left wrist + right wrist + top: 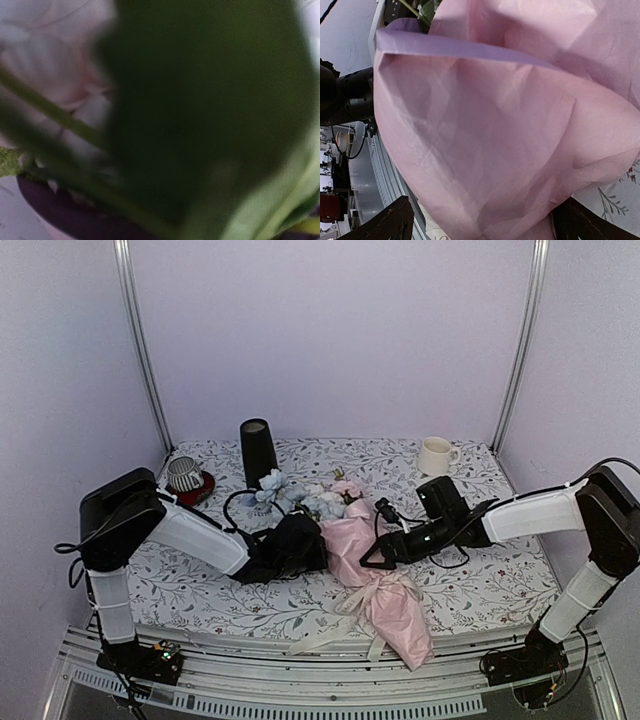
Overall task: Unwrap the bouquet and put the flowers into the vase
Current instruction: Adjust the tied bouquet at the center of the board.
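Observation:
The bouquet (385,600) lies in the middle of the table, its pink paper cone tied with a cream ribbon (352,608). Pale blue and pink flowers (290,495) stick out toward the black vase (257,452), which stands upright at the back. My left gripper (303,540) is shut against the cone's left side, by the stems. Its wrist view shows mostly blurred green leaves (200,115) and stems, so I cannot tell whether it holds anything. My right gripper (372,554) is open on the cone's right side, its fingers (385,225) wide apart with the pink paper (495,125) bulging between them.
A cream mug (435,455) stands at the back right. A striped cup (185,474) sits on a red coaster at the back left. The floral tablecloth (480,580) covers the table, and the cone's tail hangs over the metal front rail (300,680).

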`<action>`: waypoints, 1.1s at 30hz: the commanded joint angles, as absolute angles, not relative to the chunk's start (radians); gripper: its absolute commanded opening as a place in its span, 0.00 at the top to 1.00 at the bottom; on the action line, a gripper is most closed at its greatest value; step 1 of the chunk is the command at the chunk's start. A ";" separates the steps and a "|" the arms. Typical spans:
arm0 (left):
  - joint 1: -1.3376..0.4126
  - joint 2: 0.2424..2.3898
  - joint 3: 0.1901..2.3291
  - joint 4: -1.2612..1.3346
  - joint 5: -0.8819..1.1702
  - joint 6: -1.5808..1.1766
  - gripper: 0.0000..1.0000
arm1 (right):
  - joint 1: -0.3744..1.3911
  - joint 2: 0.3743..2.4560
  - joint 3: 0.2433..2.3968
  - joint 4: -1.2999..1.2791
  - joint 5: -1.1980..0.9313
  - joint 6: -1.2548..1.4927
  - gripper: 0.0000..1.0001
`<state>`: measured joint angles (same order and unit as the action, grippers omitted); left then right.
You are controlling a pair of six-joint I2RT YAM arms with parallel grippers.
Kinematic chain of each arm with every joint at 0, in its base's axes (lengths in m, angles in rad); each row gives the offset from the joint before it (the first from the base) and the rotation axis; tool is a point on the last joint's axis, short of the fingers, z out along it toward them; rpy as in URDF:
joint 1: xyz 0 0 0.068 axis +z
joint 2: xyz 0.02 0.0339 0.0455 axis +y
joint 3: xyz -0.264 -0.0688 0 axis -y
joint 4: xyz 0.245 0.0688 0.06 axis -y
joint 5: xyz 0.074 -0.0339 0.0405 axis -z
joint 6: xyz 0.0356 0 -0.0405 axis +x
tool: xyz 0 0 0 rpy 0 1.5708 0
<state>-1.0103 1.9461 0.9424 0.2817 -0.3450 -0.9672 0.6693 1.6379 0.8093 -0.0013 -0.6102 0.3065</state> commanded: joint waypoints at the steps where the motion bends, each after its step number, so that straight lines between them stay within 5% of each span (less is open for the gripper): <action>1: -1.029 2.022 1.008 0.373 -0.261 -0.912 1.00 | 0.656 1.531 0.727 -0.044 -0.566 0.304 0.01; 13: -1.046 2.132 1.141 0.337 -0.180 -0.848 1.00 | 0.602 1.309 0.539 -0.086 -0.356 0.398 0.01; 33: -0.774 2.130 1.183 0.237 -0.055 -0.739 1.00 | 0.695 1.555 0.718 0.099 -0.397 0.517 0.01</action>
<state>-0.8474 2.1216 1.1496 0.2905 -0.0738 -0.7837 0.6731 1.5093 0.6693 0.0086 -0.4019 0.4480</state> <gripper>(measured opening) 0.007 0.988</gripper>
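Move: The tied bouquet lies right beside the left fingertips, its middle about 5 cm to their right and level with them. The flower heads are some 11 cm ahead and 3 cm left of that hand, and the black vase is about 17 cm ahead and 13 cm left of it. From the right hand, the bouquet's middle is 3 cm left, 1 cm ahead and 3 cm below; the ribbon knot is 4 cm back, 3 cm right and 3 cm below. Still against the wrapper's left flank, the shut left fingers push right about 7 cm, turning some 10 degrees clockwise, then swing forward about 6 cm and back left 5 cm towards the flower heads. The right hand, kept wide open over the wrapper, slides right about 8 cm, turning clockwise, sinks a little and returns 4 cm left. ##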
